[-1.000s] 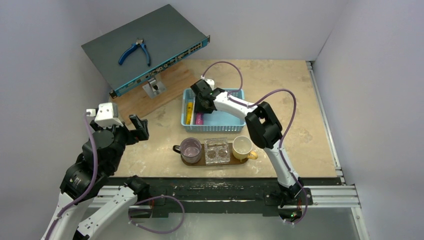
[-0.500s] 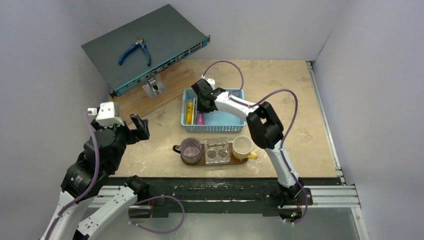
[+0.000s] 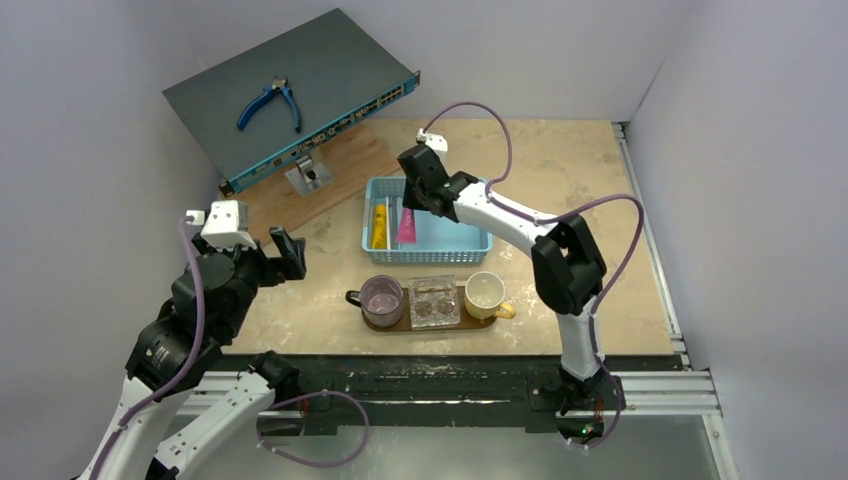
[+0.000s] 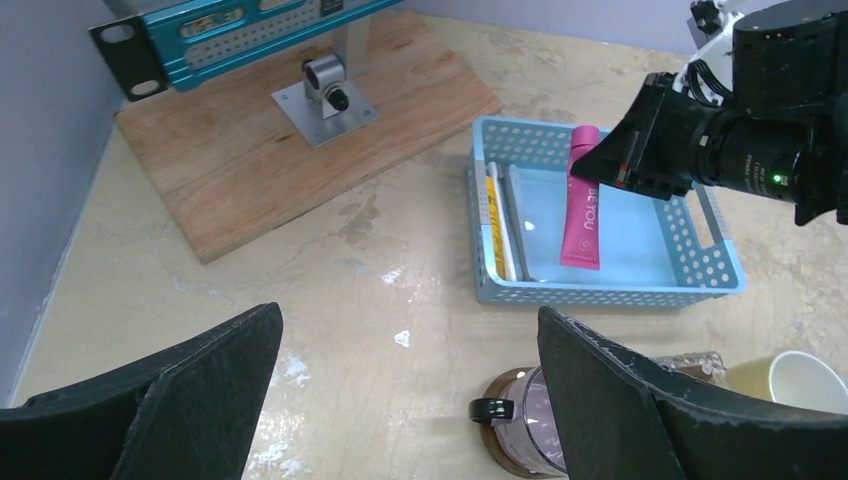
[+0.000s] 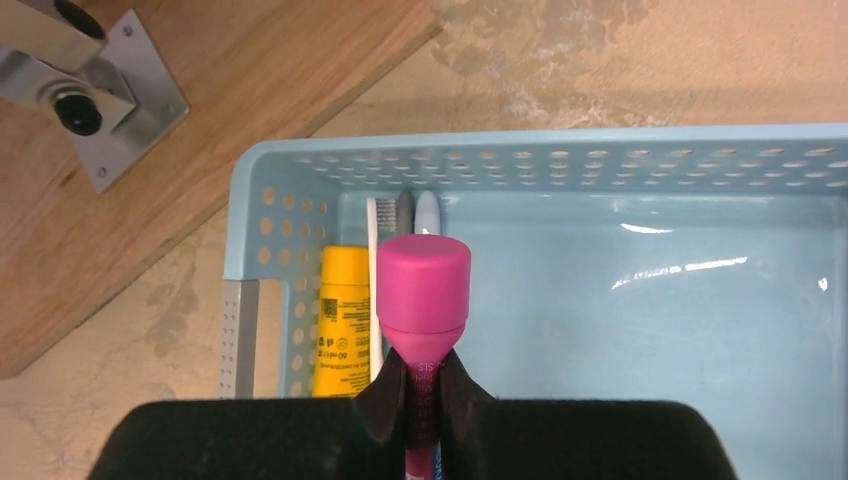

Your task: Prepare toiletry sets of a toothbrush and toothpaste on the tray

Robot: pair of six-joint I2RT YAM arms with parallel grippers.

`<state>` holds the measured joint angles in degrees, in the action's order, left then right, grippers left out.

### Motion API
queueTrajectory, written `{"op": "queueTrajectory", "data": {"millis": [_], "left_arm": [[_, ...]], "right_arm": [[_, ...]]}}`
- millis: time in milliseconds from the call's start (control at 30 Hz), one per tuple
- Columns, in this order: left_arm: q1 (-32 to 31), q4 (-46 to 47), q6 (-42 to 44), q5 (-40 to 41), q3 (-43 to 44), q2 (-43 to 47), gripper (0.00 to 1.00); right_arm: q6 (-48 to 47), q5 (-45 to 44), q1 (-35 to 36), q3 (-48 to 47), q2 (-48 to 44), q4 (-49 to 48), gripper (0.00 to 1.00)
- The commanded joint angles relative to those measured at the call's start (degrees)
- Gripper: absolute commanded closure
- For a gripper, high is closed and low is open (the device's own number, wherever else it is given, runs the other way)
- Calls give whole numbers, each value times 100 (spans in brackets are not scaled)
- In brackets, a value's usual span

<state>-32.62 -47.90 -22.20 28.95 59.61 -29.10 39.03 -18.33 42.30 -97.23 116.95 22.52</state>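
My right gripper (image 5: pixel 422 375) is shut on the magenta-pink toothpaste (image 5: pixel 422 285) just below its cap. The tube (image 4: pixel 583 205) hangs tilted above the blue mesh basket (image 3: pixel 470 252), its flat end low over the basket floor. In the basket's left part lie the yellow toothpaste (image 5: pixel 343 320) and the toothbrush handles (image 5: pixel 385 215) side by side. The dark-brown tray (image 3: pixel 462 325) sits nearer the arms. My left gripper (image 4: pixel 408 315) hovers open and empty over the bare table left of the tray.
On the tray stand a purple mug (image 3: pixel 382 298), a clear glass holder (image 3: pixel 434 300) and a yellow cup (image 3: pixel 484 292). Back left, a grey rack unit (image 3: pixel 330 70) carrying blue pliers (image 3: pixel 270 103) rests on a wooden board (image 3: pixel 330 175).
My right gripper closed on the pink tube in the basket and rose with it, the arm lifting and swinging slightly back. The left arm barely shifted.
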Motion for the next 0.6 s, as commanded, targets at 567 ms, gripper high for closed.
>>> {"op": "queueTrajectory", "data": {"millis": [567], "left_arm": [[41, 813, 580, -2933, -92, -642, 0]], "right_arm": [[-1207, 1115, 348, 2078, -3085, -2002, 100]]}}
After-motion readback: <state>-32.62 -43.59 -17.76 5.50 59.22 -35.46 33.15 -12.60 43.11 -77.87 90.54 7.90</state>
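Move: The right hand already holds the pink toothpaste by its neck over the basket, whose middle is about 3 cm back, 4 cm right and 9 cm below. From that hand the tray lies some 22 cm back, 4 cm right and 11 cm down; on it the purple mug stands 20 cm back and 6 cm left, the cream mug 19 cm back and 16 cm right. From the empty left hand the pink toothpaste is roughly 21 cm ahead, 22 cm right and 20 cm below. Keeping its pinch on the neck of the pink toothpaste, the right hand carries it up about 13 cm from over the basket and draws it back towards the robot, mostly in the later part, while its fingertips tip upward some 15 degrees and its left side rolls up. Meanwhile the open left hand swings about 8 cm to the right, turning clockwise some 25 degrees to face in towards the toothpaste and closing the gap to it, without touching anything. ##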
